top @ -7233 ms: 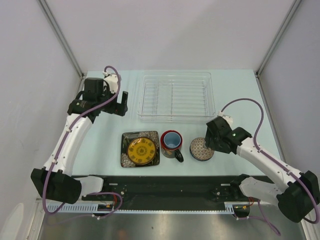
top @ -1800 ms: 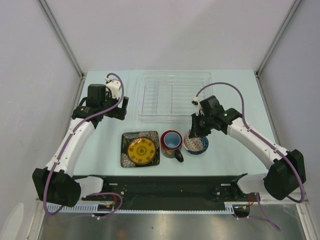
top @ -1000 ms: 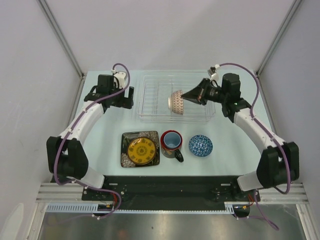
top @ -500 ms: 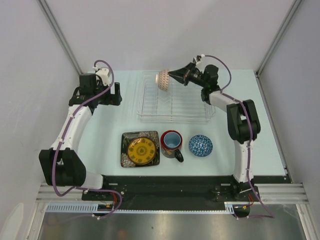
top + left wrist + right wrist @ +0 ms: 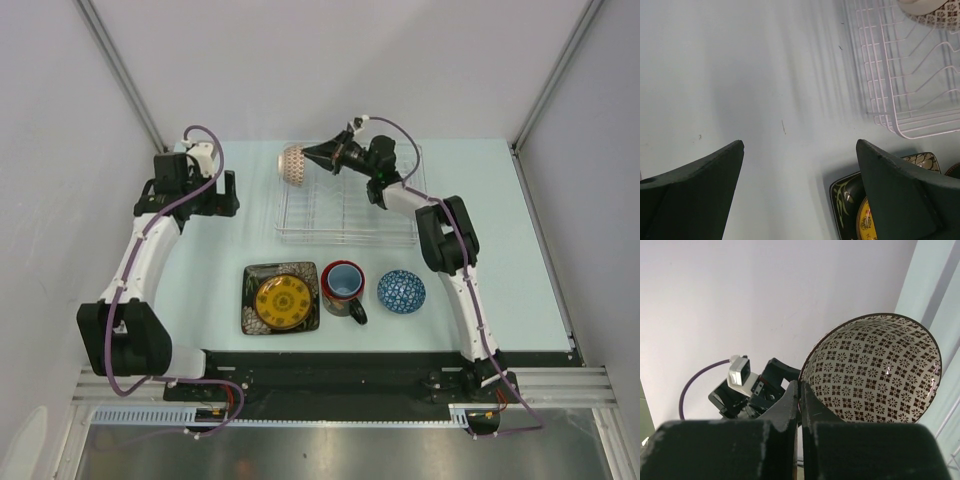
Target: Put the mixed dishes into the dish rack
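Observation:
My right gripper is shut on the rim of a cream bowl with a brown flower pattern. It holds the bowl on its side in the air, over the far left corner of the clear dish rack. The square dark plate with a yellow centre, the red mug and the small blue-patterned bowl sit in a row in front of the rack. My left gripper hangs open over bare table left of the rack, holding nothing.
Grey walls with metal posts close in the table at the back and on both sides. A black rail runs along the near edge by the arm bases. The left arm's wrist shows behind the held bowl in the right wrist view.
The right arm has carried the brown-patterned bowl from the table in front of the rack up and left to its far left corner. The left gripper has drawn back a little to the left.

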Tool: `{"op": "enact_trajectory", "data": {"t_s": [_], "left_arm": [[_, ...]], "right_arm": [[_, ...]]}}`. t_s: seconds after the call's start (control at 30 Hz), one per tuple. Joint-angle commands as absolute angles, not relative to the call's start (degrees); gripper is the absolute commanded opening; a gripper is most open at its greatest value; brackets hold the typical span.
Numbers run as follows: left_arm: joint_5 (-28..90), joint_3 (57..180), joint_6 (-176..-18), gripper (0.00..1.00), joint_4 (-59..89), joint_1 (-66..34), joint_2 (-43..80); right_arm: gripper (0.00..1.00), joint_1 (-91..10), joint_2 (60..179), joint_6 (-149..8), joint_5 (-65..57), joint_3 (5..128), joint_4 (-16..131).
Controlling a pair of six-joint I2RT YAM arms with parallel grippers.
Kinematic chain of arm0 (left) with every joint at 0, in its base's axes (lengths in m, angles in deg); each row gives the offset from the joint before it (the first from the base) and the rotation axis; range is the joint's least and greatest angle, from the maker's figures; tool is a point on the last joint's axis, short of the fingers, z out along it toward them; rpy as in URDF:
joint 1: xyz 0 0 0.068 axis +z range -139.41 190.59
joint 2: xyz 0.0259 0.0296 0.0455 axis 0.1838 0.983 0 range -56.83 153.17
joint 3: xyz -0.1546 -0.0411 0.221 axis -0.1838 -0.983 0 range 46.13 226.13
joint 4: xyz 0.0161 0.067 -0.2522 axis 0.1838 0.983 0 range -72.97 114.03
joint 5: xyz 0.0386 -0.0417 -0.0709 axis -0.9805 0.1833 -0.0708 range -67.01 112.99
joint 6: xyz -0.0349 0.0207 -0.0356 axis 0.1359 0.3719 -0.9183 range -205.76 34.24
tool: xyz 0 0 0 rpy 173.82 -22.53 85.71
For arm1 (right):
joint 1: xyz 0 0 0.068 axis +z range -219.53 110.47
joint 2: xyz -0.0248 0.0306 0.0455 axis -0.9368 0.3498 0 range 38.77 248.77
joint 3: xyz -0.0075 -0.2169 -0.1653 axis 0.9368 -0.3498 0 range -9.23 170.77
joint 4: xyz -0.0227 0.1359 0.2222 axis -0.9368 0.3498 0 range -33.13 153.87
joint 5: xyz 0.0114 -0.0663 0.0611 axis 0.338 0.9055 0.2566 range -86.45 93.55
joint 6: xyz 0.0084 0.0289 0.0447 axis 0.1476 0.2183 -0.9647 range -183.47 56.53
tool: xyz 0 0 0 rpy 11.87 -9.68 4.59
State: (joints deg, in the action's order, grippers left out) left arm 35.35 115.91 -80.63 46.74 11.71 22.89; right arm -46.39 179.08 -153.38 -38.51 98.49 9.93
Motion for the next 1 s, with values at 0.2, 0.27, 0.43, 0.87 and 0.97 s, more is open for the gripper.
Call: {"op": "enact_trajectory", "data": {"t_s": [0.2, 0.27, 0.43, 0.87, 0.97], "left_arm": [[36.6, 115.5, -79.6, 1.0, 46.0, 12.3, 19.9], [36.5, 115.3, -79.5, 1.0, 46.1, 12.3, 19.7], [36.3, 115.0, -79.3, 1.0, 45.9, 12.3, 19.5], [36.1, 114.9, -79.2, 1.0, 46.0, 12.3, 18.6], [36.2, 115.0, -79.2, 1.0, 46.0, 12.3, 18.7]], "right_arm": [[0.0, -47.3, 181.9, -147.5, -38.8, 103.2, 12.1], [0.0, -47.8, 182.3, -146.0, -39.0, 103.4, 14.1], [0.0, -48.3, 183.2, -144.5, -39.2, 102.9, 16.3], [0.33, -47.4, 184.1, -138.6, -39.6, 105.8, 25.2], [0.45, -46.9, 183.5, -136.9, -40.1, 105.8, 27.0]]}}
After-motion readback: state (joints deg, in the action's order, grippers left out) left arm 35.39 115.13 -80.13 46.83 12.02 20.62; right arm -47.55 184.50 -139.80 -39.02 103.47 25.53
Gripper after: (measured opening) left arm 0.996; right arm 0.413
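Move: Down in the left end of the dish rack is the place for the brown patterned bowl, already in the right fingers: about 12 cm below the right hand, 3 cm to its left and about level with it forward. The rack's middle is some 11 cm right and 1 cm back of that hand; the tray with the yellow plate is 28 cm back and 5 cm left, the mug 27 cm back and 8 cm right. From the left hand the place lies 12 cm ahead and 15 cm right, 9 cm below. Lowering the brown patterned bowl into the left end of the dish rack, the right hand sinks about 8 cm and eases some 2.5 cm forward, its leftward-pointing fingers tipping down roughly 10 degrees. Near the bottom it all but stops and the shut fingers part to a bit under half open at the rim, letting go of the bowl. ##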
